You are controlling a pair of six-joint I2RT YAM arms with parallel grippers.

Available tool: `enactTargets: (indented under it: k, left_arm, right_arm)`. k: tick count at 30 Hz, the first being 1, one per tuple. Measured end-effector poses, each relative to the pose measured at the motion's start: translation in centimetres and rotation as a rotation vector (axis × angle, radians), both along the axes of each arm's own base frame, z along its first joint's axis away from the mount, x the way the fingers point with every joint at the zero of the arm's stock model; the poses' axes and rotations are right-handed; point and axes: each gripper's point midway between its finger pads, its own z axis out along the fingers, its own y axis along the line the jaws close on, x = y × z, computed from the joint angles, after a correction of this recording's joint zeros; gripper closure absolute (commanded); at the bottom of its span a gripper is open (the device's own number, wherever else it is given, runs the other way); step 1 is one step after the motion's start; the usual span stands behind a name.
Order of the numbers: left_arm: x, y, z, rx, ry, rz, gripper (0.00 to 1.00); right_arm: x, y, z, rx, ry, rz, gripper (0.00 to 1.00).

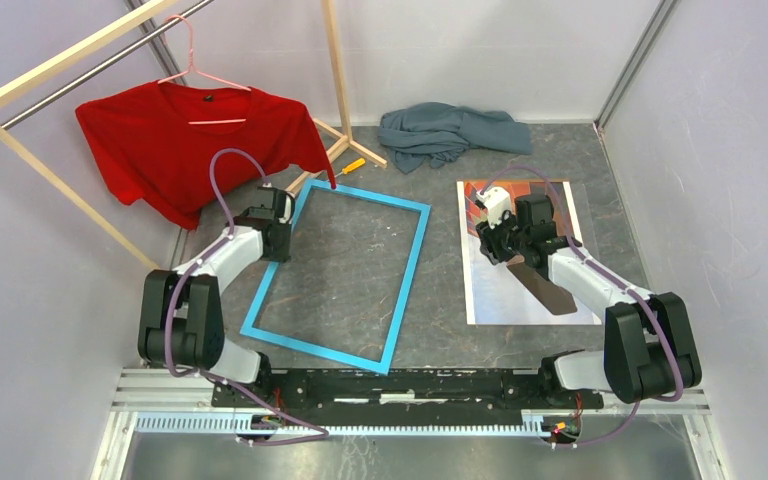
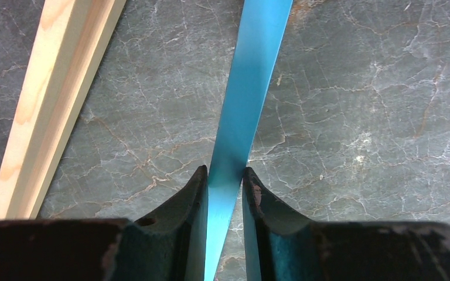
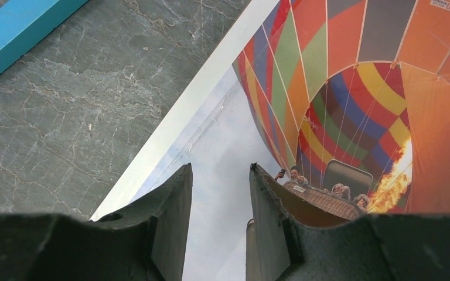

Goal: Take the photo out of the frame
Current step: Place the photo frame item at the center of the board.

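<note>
The light-blue frame (image 1: 340, 275) lies flat at the middle of the table, and the grey table shows through its opening. My left gripper (image 1: 278, 238) sits at the frame's upper-left rail. In the left wrist view the jaws (image 2: 225, 175) are slightly open over that blue rail (image 2: 252, 88). The photo (image 1: 520, 255), a colourful hot-air balloon print with a white border, lies flat to the right of the frame and apart from it. My right gripper (image 1: 495, 245) hovers over the photo's upper part. In the right wrist view it (image 3: 220, 170) is open over the print (image 3: 340, 88), with nothing between the fingers.
A wooden clothes rack (image 1: 50, 175) with a red T-shirt (image 1: 190, 130) on a hanger stands at the back left; its base bar (image 2: 58, 99) runs close beside the left gripper. A grey-blue cloth (image 1: 450, 130) and a yellow screwdriver (image 1: 352, 166) lie behind the frame. Walls close in both sides.
</note>
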Motion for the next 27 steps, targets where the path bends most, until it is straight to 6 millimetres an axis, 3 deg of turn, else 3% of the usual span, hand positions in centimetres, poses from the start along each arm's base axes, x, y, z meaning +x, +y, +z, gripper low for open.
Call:
enactTargets:
  k: [4,15,21,26,27]
  left_arm:
    - [0.0,0.4,-0.1,0.019,0.002,0.010,0.62]
    - [-0.1,2.5,0.1,0.106,0.001,0.069,0.60]
    - [0.1,2.2,0.2,0.089,0.003,0.062,0.46]
    - [0.9,0.5,1.6,-0.002,-0.045,0.006,0.31]
    - [1.1,-0.2,2.2,-0.034,-0.063,-0.019,0.24]
  right_arm:
    - [0.0,0.0,0.0,0.000,0.000,0.000,0.52]
    - [0.0,0.0,0.1,0.000,-0.005,-0.001,0.52]
    - [0.1,-0.2,0.5,0.000,-0.015,-0.008,0.50]
    - [0.3,-0.6,0.7,0.002,-0.023,-0.020,0.50]
    - [0.3,-0.6,0.8,0.002,-0.024,-0.021,0.50]
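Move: The left hand still has the left bar of the blue frame between its fingers; the frame's middle lies about 14 cm to its right, 4 cm back and 2 cm lower. The screwdriver is some 19 cm ahead and 15 cm right, the loose photo roughly 55 cm right and level with it. From the right hand, the frame's middle is about 33 cm left and 3 cm back, some 5 cm lower. The left fingers open off the frame's bar, shifting about 2.5 cm left, then back right and rising clear. ##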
